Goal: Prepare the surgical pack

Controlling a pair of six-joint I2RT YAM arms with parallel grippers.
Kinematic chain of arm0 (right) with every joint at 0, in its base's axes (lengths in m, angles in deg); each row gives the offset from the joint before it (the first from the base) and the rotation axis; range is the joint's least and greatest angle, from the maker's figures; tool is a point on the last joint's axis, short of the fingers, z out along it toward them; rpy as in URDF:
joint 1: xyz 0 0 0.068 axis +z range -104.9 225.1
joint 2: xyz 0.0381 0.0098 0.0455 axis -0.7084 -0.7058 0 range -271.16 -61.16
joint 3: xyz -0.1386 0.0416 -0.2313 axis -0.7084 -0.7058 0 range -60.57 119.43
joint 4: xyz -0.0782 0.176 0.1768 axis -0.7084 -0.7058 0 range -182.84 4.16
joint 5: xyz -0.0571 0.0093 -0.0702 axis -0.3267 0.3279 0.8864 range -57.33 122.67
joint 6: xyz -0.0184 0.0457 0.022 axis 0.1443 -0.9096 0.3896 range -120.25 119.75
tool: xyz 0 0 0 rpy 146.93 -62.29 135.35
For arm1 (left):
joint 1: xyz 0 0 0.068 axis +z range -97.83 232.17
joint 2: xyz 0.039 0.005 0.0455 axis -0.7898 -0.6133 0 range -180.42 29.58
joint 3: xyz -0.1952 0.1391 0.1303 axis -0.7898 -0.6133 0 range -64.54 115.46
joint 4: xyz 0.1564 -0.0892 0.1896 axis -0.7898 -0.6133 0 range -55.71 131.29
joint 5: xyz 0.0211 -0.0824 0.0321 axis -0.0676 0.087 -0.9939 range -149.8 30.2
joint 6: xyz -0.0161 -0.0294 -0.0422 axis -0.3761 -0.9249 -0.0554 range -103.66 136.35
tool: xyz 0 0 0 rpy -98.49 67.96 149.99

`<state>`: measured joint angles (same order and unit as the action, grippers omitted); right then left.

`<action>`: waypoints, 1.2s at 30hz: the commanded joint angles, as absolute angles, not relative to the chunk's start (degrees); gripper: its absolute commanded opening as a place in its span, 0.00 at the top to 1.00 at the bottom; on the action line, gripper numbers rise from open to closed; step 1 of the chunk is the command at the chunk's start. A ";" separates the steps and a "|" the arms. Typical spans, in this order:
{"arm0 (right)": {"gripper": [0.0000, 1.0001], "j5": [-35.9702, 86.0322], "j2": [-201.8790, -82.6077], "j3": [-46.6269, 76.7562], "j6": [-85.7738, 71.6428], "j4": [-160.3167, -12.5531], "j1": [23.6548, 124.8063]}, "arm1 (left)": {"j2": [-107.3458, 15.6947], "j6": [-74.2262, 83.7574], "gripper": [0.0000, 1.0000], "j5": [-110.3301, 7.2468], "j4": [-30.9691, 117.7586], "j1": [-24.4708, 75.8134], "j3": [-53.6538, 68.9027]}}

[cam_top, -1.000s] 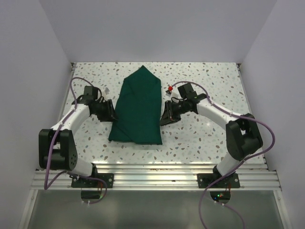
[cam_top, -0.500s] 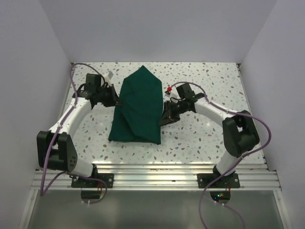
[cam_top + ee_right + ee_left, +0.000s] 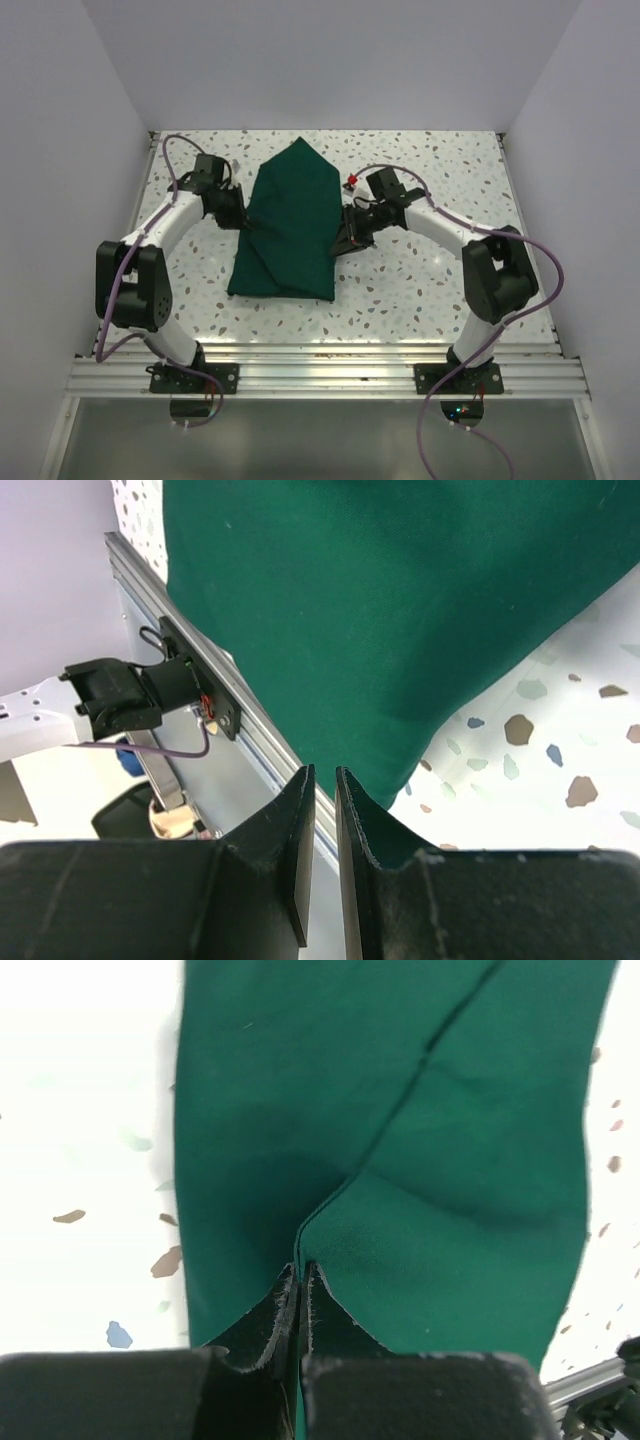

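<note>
The surgical pack [image 3: 290,220] is a dark green folded cloth bundle lying mid-table, pointed at its far end. My left gripper [image 3: 244,222] is at the bundle's left edge. In the left wrist view the left gripper [image 3: 300,1268] is shut on the edge of a cloth flap [image 3: 450,1140], and the fold line runs straight into the fingertips. My right gripper [image 3: 340,245] sits against the bundle's right edge. In the right wrist view the right gripper [image 3: 323,775] has a narrow gap with nothing in it, and the cloth [image 3: 380,600] lies just beside one finger. What the bundle holds is hidden.
The speckled tabletop [image 3: 430,170] is enclosed by white walls at the back and on both sides. An aluminium rail [image 3: 320,365] carrying the arm bases runs along the near edge. The same rail [image 3: 200,680] and a base mount [image 3: 120,695] appear in the right wrist view.
My left gripper swung toward the far side, then in onto the cloth's left edge, and closed on the flap. The right gripper edged slightly left toward the bundle.
</note>
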<state>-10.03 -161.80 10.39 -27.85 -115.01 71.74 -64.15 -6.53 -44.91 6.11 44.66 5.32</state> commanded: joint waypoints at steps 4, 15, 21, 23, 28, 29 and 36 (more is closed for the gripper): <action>0.82 -11.01 -164.34 15.19 -28.55 -114.67 72.35 | -67.18 -4.13 1.00 -48.73 5.70 45.75 4.98; 0.83 -10.83 -171.89 20.55 -32.85 -108.27 73.76 | -68.15 -2.90 0.97 -49.08 6.13 46.81 2.07; 0.83 -13.73 -178.74 25.29 -38.83 -100.88 74.11 | -69.03 -2.20 0.96 -47.59 6.48 46.99 2.87; 0.83 -13.74 -180.60 27.49 -40.15 -100.34 74.11 | -69.21 -2.11 0.95 -47.15 6.66 46.99 2.87; 0.83 -12.77 -186.22 30.92 -43.57 -97.27 74.11 | -69.12 -1.67 0.93 -46.27 7.28 46.99 2.69; 0.84 -12.59 -186.93 31.53 -43.84 -96.74 74.11 | -68.95 -1.50 0.90 -46.01 7.36 47.07 2.78; 0.83 -11.63 -192.38 37.95 -44.72 -97.79 74.02 | -67.63 -0.97 0.72 -46.00 7.37 47.16 4.62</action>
<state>-11.93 -190.46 34.08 -43.56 -99.07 73.81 -68.57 -3.01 -44.73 6.22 46.21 2.44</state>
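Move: The left hand holds the turned-over edge of the green drape; the drape layer it is to be laid on lies about 5 cm below, 1 cm back and 2 cm left. From that hand, the drape's near left corner is some 19 cm back and 4 cm left. The right hand is heading for the middle of the folded drape, about 11 cm ahead, 12 cm left and 6 cm down; the held edge is some 8 cm ahead and 23 cm left of it, the drape's near right corner 12 cm back and 1 cm left. The left hand, still pinching the drape's turned-over edge, lowers it about 4.5 cm onto the layer below while easing slightly back and left, then stays there and parts its fingers a little, with the edge still standing between them. Meanwhile the right hand, fingers kept nearly shut, sweeps some 14 cm forward and left from the drape's right edge, slowly at first and then faster, over the drape's middle towards the left hand, sinking about 5 cm until its tips are close down at the cloth. ##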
